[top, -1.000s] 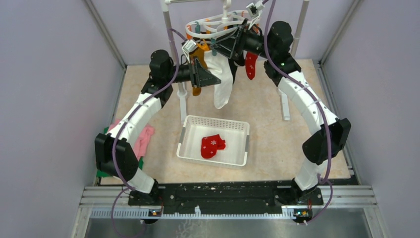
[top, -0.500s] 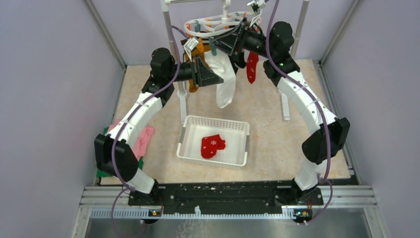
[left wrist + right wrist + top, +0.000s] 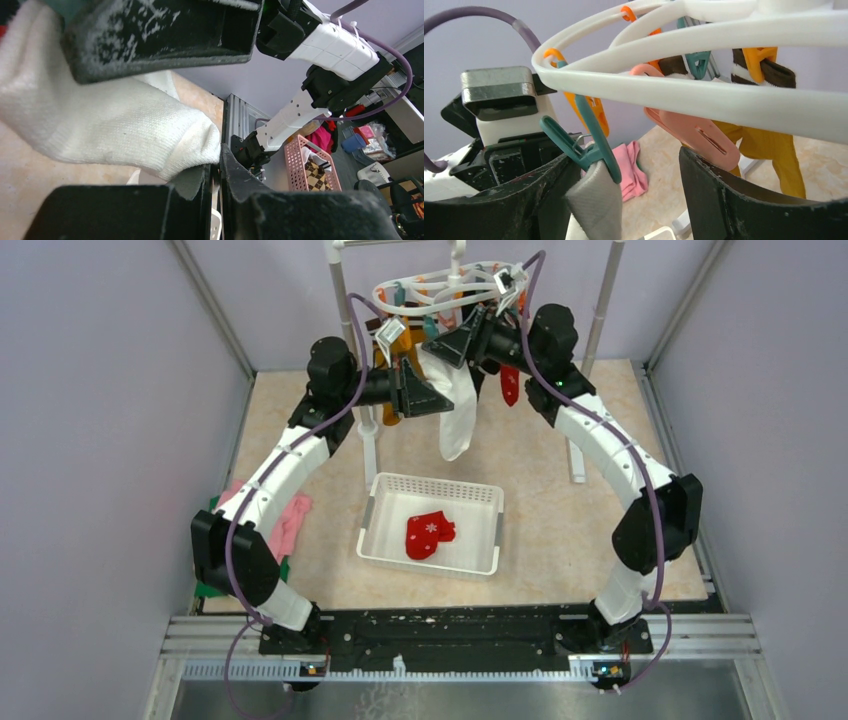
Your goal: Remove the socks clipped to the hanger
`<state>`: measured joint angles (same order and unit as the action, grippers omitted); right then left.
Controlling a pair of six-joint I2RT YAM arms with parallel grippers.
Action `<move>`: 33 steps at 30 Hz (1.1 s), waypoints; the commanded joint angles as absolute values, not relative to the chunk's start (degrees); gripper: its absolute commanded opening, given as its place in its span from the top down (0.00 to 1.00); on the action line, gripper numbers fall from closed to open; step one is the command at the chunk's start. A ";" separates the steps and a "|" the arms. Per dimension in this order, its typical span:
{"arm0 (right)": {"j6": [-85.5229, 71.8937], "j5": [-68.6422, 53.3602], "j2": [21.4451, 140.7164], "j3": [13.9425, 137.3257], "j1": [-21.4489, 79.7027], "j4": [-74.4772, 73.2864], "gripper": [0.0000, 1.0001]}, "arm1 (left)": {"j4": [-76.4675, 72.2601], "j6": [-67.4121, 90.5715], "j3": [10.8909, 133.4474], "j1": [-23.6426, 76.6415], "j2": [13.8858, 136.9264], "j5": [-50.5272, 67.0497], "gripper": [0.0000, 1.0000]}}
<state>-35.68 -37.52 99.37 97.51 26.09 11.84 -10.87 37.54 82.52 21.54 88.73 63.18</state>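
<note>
The white hanger (image 3: 440, 288) hangs from the rack at the back, its ring (image 3: 674, 95) crossing the right wrist view. A white sock (image 3: 458, 415) dangles from a teal clip (image 3: 589, 145). My right gripper (image 3: 634, 185) is open, and the clip and the sock's cuff (image 3: 594, 205) lie against its left finger. My left gripper (image 3: 219, 155) is shut on the white sock (image 3: 100, 125) lower down. A mustard sock (image 3: 393, 365), a red sock (image 3: 510, 385) and a dark striped sock (image 3: 769, 75) stay clipped. A red snowflake sock (image 3: 430, 533) lies in the basket.
The white mesh basket (image 3: 480, 495) sits on the table below the hanger. Pink and green folded cloth (image 3: 290, 525) lies at the left. The rack's white poles (image 3: 368, 445) stand beside both arms. An empty pink clip (image 3: 694, 132) hangs by my right gripper's right finger.
My right gripper stayed open and moved down to the teal clip. The hanger swung back more level. The left gripper rose slightly with the white sock.
</note>
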 commanded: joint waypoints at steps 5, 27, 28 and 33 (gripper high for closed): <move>-41.78 -39.29 99.94 102.85 27.21 23.35 0.36 | -9.36 34.52 84.22 22.03 86.05 63.42 0.87; -38.97 -35.73 100.51 105.30 28.32 19.15 0.79 | -5.05 30.08 84.51 22.59 85.21 62.74 0.87; -38.40 -35.23 100.16 105.37 28.18 18.48 0.82 | -2.72 27.53 84.73 22.59 85.03 62.31 0.87; -37.68 -34.88 99.32 106.39 26.80 15.96 1.00 | 13.17 9.36 82.45 22.59 82.96 56.95 0.87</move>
<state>-39.44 -35.68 101.45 102.56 27.33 17.34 2.07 24.60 82.67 22.35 86.89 60.71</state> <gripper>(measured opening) 0.064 0.135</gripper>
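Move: Just above the right hand's open fingers is the teal clip holding the white sock, about 3 cm up, 2 cm back and 1 cm left. The pink clip stands some 3 cm ahead, 1 cm to the right and 2 cm up from that hand. From the left hand, already pinching the sock, the basket lies roughly 36 cm below, 6 cm back and 3 cm left; the teal clip is about 9 cm ahead, 1 cm left and 7 cm up. Rising about 5 cm around the teal clip, drawing back slightly and then easing forward again, the right hand brings its open fingers level with the handles and shuts them almost fully, pinching the handles together firmly. The left hand keeps its grip on the white sock, nearly still until the very end, when it starts down about 2 cm towards the basket. ##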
